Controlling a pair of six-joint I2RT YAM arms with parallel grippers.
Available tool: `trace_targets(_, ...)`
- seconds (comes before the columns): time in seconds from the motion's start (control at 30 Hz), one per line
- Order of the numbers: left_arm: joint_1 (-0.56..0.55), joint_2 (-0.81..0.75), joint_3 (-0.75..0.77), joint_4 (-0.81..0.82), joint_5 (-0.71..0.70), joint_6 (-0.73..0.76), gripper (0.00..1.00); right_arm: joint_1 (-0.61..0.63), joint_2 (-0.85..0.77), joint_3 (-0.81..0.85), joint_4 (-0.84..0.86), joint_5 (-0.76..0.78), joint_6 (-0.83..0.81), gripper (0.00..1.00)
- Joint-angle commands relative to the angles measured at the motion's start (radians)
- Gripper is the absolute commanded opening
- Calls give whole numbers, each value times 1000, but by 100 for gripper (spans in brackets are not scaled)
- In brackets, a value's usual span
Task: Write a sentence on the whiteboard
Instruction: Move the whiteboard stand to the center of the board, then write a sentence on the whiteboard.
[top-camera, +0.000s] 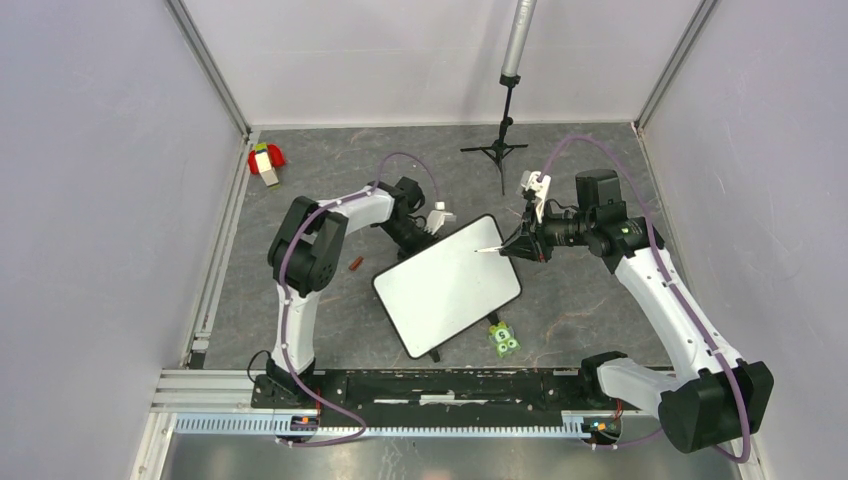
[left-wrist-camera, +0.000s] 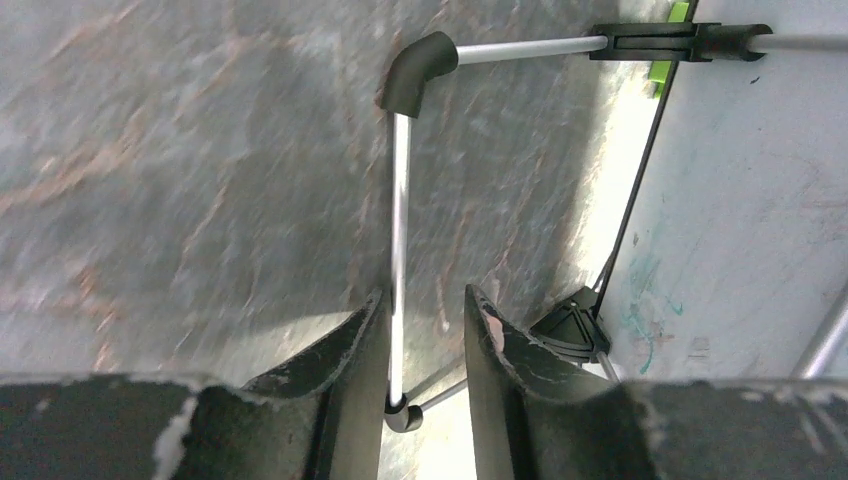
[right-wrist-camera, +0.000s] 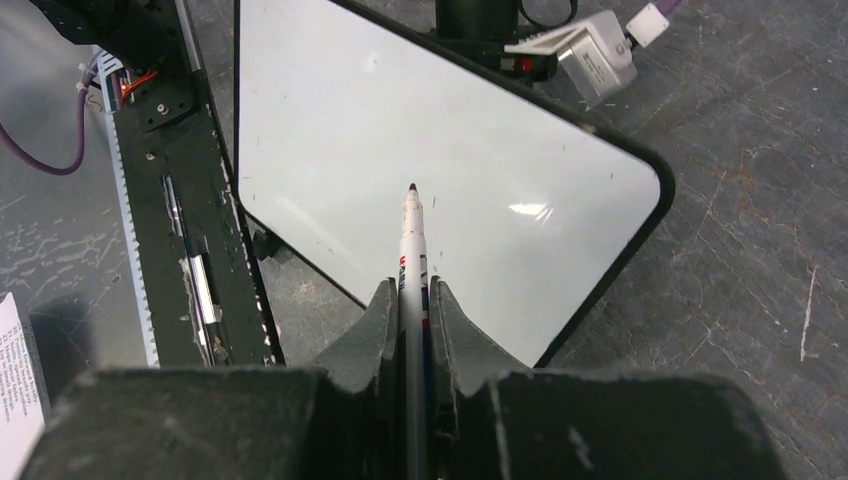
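Note:
The whiteboard (top-camera: 447, 285) lies tilted mid-table, its white face (right-wrist-camera: 400, 120) blank; the sentence is not in view. My right gripper (top-camera: 515, 245) (right-wrist-camera: 410, 285) is shut on a white marker (right-wrist-camera: 413, 230), whose dark tip hovers over the board near its far right corner. My left gripper (top-camera: 418, 234) sits at the board's far left edge. In the left wrist view its jaws (left-wrist-camera: 424, 295) straddle a thin silver leg rod (left-wrist-camera: 400, 200) under the board (left-wrist-camera: 760, 200). The rod lies against the left finger (left-wrist-camera: 365, 340), with a gap to the other finger, so the gripper is open.
A black tripod stand (top-camera: 503, 140) rises at the back. A red, green and white toy (top-camera: 265, 163) sits at the back left, a small red piece (top-camera: 355, 264) left of the board, a green block (top-camera: 504, 340) at its near corner. The black base rail (top-camera: 440, 385) spans the front.

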Motion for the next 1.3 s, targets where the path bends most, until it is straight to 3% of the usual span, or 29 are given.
trace_targets(0.0, -75, 69, 47, 35, -2, -19, 39, 7, -4, 40, -5, -19, -26, 0)
trace_targets(0.17, -96, 108, 105, 25, -4, -23, 40, 7, -5, 28, -12, -21, -38, 0)
trace_targets(0.27, -86, 118, 170, -24, -21, -2, 47, 9, -3, 23, -7, -22, -40, 0)
trace_targets(0.53, 113, -56, 250, -117, 1, 12, 58, 59, -3, 29, 56, -3, -11, 0)
trace_targets(0.7, 288, -291, 123, -175, 86, 33, 62, 147, -4, 36, 101, 85, -4, 0)
trace_targets(0.93, 343, -608, -156, -228, 161, 90, 64, 342, 18, 59, 179, 253, 14, 0)
trace_targets(1.1, 341, -695, -217, -261, 242, 143, 66, 485, 60, 89, 198, 302, -3, 0)
trace_targets(1.27, 303, -662, -234, -251, 267, 142, 62, 557, 99, 137, 165, 280, -38, 0)
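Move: Behind the whiteboard stand's far-left long edge, low at the back legs, the left hand has the board's middle about 7 cm to its right, 6 cm back and 3 cm up. The red cap lies some 11 cm left of that hand and 1 cm back; the green toy is 20 cm right of it and 17 cm back. From the marker-holding right hand, the board's middle is about 14 cm left, 4 cm back and 17 cm below. Pushing against the back of the stand, the left hand goes on rightward about 4 cm, then breaks contact, swings forward and left while rising some 16 cm and opening its fingers wider, and finally draws back. Meanwhile the right hand, keeping its grip on the marker, carries it level over the board, about 11 cm left and 5 cm back, turning counter-clockwise. ##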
